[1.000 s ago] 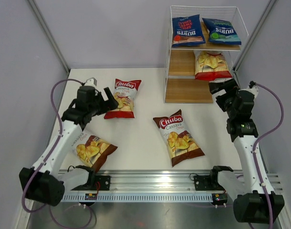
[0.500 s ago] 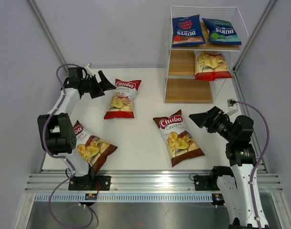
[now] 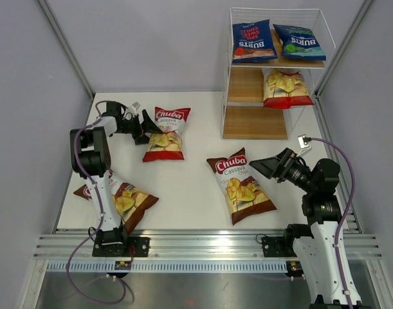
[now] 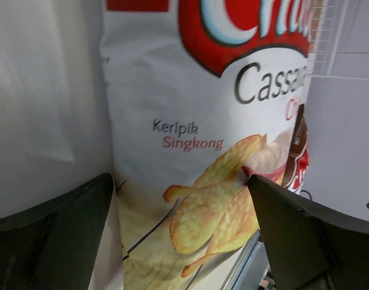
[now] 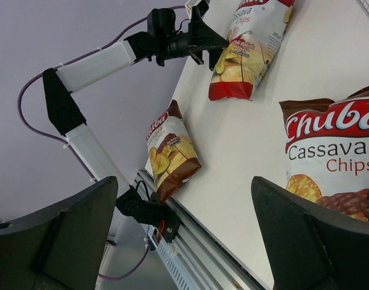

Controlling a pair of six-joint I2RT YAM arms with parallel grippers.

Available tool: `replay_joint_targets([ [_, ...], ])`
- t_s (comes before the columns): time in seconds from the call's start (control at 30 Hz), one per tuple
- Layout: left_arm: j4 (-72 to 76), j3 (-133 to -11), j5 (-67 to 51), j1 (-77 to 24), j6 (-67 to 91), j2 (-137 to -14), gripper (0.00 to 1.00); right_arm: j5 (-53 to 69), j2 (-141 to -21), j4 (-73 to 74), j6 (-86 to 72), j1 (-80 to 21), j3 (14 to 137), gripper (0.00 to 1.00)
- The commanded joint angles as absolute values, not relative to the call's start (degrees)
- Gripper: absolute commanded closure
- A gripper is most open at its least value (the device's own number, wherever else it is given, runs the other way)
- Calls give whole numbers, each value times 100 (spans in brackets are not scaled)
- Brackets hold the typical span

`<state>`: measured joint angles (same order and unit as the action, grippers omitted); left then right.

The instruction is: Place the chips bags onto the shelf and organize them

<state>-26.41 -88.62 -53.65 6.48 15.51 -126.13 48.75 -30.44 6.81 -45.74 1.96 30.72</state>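
Observation:
Two dark-blue Burts bags (image 3: 253, 40) (image 3: 300, 41) lie on the top tier of the white wire shelf (image 3: 229, 77), and a red-and-white chips bag (image 3: 287, 88) lies on its middle tier. On the table lie a red-and-white Chuba bag (image 3: 165, 133) (image 4: 202, 121), a brown Chuba bag (image 3: 241, 187) (image 5: 335, 163) in the middle, and another brown bag (image 3: 122, 198) (image 5: 172, 154) at the front left. My left gripper (image 3: 148, 127) (image 4: 181, 241) is open at the left edge of the red-and-white bag. Just right of the middle brown bag, my right gripper (image 3: 259, 167) (image 5: 181, 235) hangs open and empty.
The shelf's bottom tier (image 3: 254, 122) is bare wood. Grey walls close in the table on the left, back and right. A metal rail (image 3: 196, 248) with both arm bases runs along the near edge. The left arm (image 5: 99, 60) shows in the right wrist view.
The right arm has drawn back from the shelf and swung down and left to the middle brown bag. The left arm has folded upright, its gripper circling back to the red-and-white bag's edge.

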Motion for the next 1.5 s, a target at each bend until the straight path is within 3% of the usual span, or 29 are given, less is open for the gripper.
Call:
replay_joint_targets([
  [0.0,-1786,-8719,-6169,598,1871,-12753,1,5106,-3032,211,-4746,149,3076,1],
  [0.17,-1294,-8360,-6012,457,2214,-12850,3,5150,-3024,-121,-4974,149,2980,1],
  [0.33,920,-7288,-5267,439,3804,-12376,22,5089,-2971,-175,-5045,149,2936,1],
  [0.43,2037,-6567,-4775,334,4437,-11973,24,5124,-2988,-272,-5142,149,2883,1],
  [0.53,2828,-6083,-4326,185,4894,-11656,34,5115,-3015,-316,-5150,149,2813,1],
  [0.57,3326,-5812,-4115,98,5183,-11585,46,5115,-3015,-360,-5194,149,2786,1],
  [0.6,3514,-5705,-4000,62,5316,-11523,51,5124,-3015,-395,-5229,149,2769,0],
  [0.8,4858,-5133,-3516,-123,6204,-11400,69,5168,-2989,-466,-5335,149,2716,1],
  [1.0,5824,-4413,-3095,-158,6714,-10970,76,5106,-3014,-632,-5422,149,2523,0],
  [1.17,6748,-3623,-2673,-298,7363,-10372,79,5186,-3611,-2046,-6178,71,2005,1],
  [1.27,7152,-3271,-2304,-430,7741,-9872,79,4932,-4086,-2618,-6231,-411,1969,1],
  [1.47,7427,-2392,-1539,-781,8173,-8652,79,3087,-4438,-3497,-6441,-1915,1741,1],
])
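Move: Between the left hand's open fingers sits the left edge of the red-ended bag, its middle about 4 cm to the right, level ahead and 2 cm lower. The near brown bag lies some 26 cm back and 10 cm left, the right brown bag 21 cm back and 30 cm right. From the right hand, the red-ended bag is about 25 cm ahead, 31 cm left and 23 cm down, with the right brown bag almost beneath, 5 cm left and 23 cm down. Sliding about 5 cm to the right over the red-ended bag, the left hand closes its fingers and pinches the bag's left long edge, then lifts it some 10 cm while drawing back 6 cm and swinging around 35 degrees counter-clockwise. The right hand, empty and wide open, first hovers, then sinks 4 cm and goes 6 cm left towards that bag. ##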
